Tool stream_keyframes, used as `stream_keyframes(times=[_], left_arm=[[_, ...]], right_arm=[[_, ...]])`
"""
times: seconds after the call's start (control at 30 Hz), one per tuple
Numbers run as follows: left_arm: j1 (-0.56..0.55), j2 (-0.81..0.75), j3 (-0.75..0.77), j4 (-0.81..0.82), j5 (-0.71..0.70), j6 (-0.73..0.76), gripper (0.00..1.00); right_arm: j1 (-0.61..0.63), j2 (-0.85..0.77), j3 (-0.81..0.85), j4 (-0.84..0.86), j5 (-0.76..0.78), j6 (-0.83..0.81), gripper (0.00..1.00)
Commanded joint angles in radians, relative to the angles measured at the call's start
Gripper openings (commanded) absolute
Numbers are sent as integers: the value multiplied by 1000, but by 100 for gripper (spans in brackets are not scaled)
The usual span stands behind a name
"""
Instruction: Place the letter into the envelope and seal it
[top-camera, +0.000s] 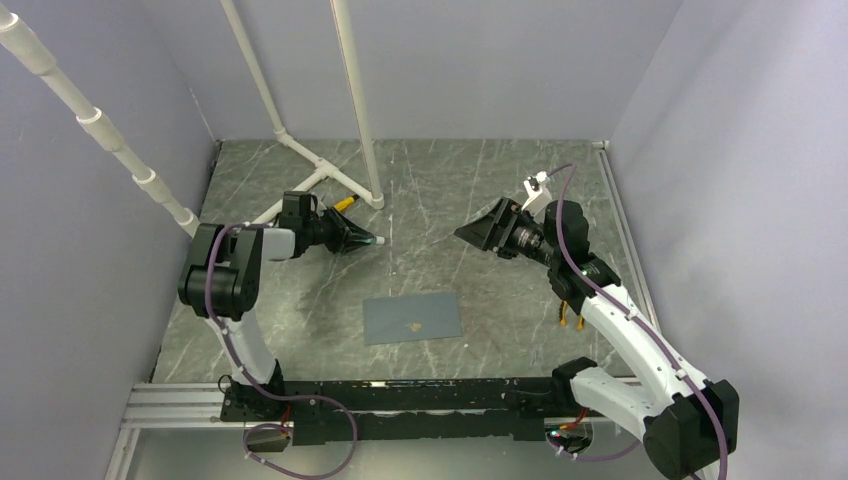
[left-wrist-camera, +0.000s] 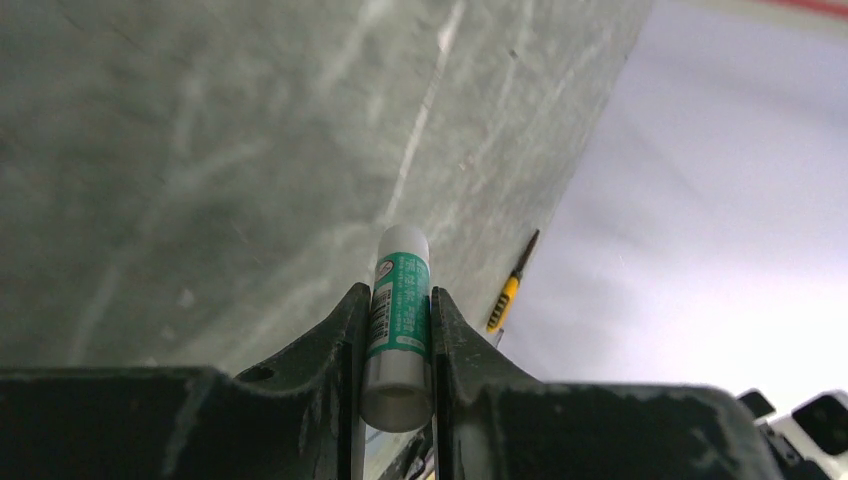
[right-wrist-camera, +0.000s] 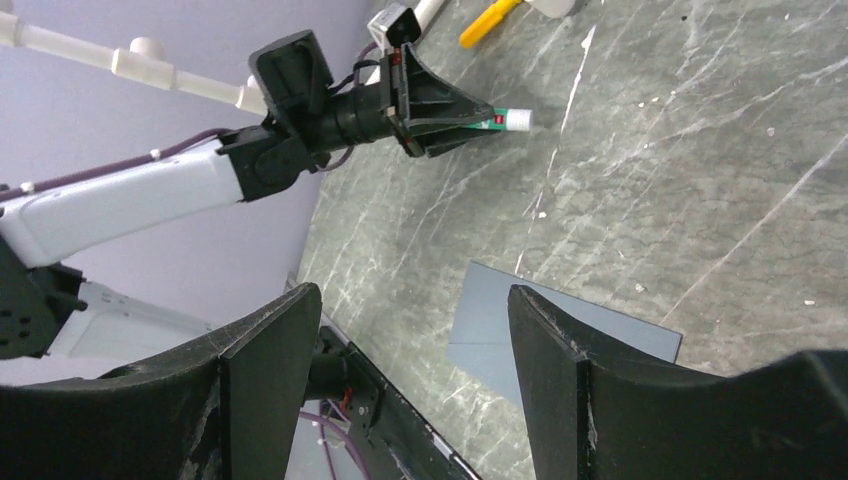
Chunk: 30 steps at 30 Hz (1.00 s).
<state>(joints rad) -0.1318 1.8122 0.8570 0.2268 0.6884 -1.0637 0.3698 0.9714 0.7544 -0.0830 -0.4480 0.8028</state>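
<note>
The slate-grey envelope (top-camera: 412, 318) lies flat on the marble table near the front middle, with a small tan spot at its centre; in the right wrist view the envelope (right-wrist-camera: 490, 325) shows between my fingers, far below them. The letter is hidden. My left gripper (top-camera: 368, 241) hovers left of centre, shut on a green-and-white glue stick (left-wrist-camera: 400, 315) whose white cap points right. The same left gripper (right-wrist-camera: 468, 118) and glue stick (right-wrist-camera: 508, 119) show in the right wrist view. My right gripper (top-camera: 462, 233) hangs open and empty, right of centre, above the table.
White pipes (top-camera: 352, 100) rise from the back left of the table. A yellow-handled tool (top-camera: 343, 203) lies at their foot, and another yellow tool (left-wrist-camera: 508, 290) lies by the right wall. Grey walls close three sides. The black rail (top-camera: 400, 395) runs along the front.
</note>
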Motion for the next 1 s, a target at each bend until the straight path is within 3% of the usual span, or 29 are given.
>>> stream_keyframes(times=[0.0,0.1,0.3,0.47,0.5,0.53,0.57,0.63,0.73,0.97], left_arm=[[12,81,77,3,-27,10,13],[14,111,97,-18,-47,18,24],[15,64,140,-162,-167,82,64],[14,-2,184,-275,-243,138,80],[13,-18,196,-309,-261,153,89],[11,-36,216,-352,-290,172,92],[6,-58,232,-418,-315,193,93],[-15,-109,295,-580,-426,247,93],[-71,-201,381,-769,-631,310,93],[-164,-393,422,-972,-715,393,93]], right_arm=[[0,-12,19,26,9,-14,72],[0,-9,12,23,3,-11,72],[0,6,14,2,6,-11,72],[-1,28,42,-68,59,-34,71],[0,31,49,-85,82,-41,71],[-1,31,55,-105,103,-47,72],[0,31,64,-133,137,-48,74],[0,38,93,-202,219,-34,98],[-1,60,141,-312,316,-30,100],[-2,92,244,-547,531,-67,100]])
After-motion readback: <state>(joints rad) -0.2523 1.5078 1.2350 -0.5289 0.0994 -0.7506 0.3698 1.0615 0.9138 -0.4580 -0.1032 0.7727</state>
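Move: The glue stick is still held in the left fingers, about 3 cm above the table. Its set-down spot lies some 5 cm ahead of the left hand and about 3 cm below, just short of the white pipe foot (8 cm ahead, 2 cm right). The yellow screwdriver is 8 cm ahead and 6 cm left. From the raised right hand, the envelope lies about 7 cm back, 10 cm left and 21 cm down; the glue stick is 11 cm ahead, 22 cm left and 18 cm down. The glue stick is carried about 3 cm forward and 2.5 cm down by the left hand, towards the near side of the pipe foot. The fingers open wide and let go, then the hand lifts steeply some 13 cm, drifting left and back as the fingers tip downward. The right hand, after waiting, swings right and sinks about 5 cm, turning clockwise, its empty fingers opening fully. ##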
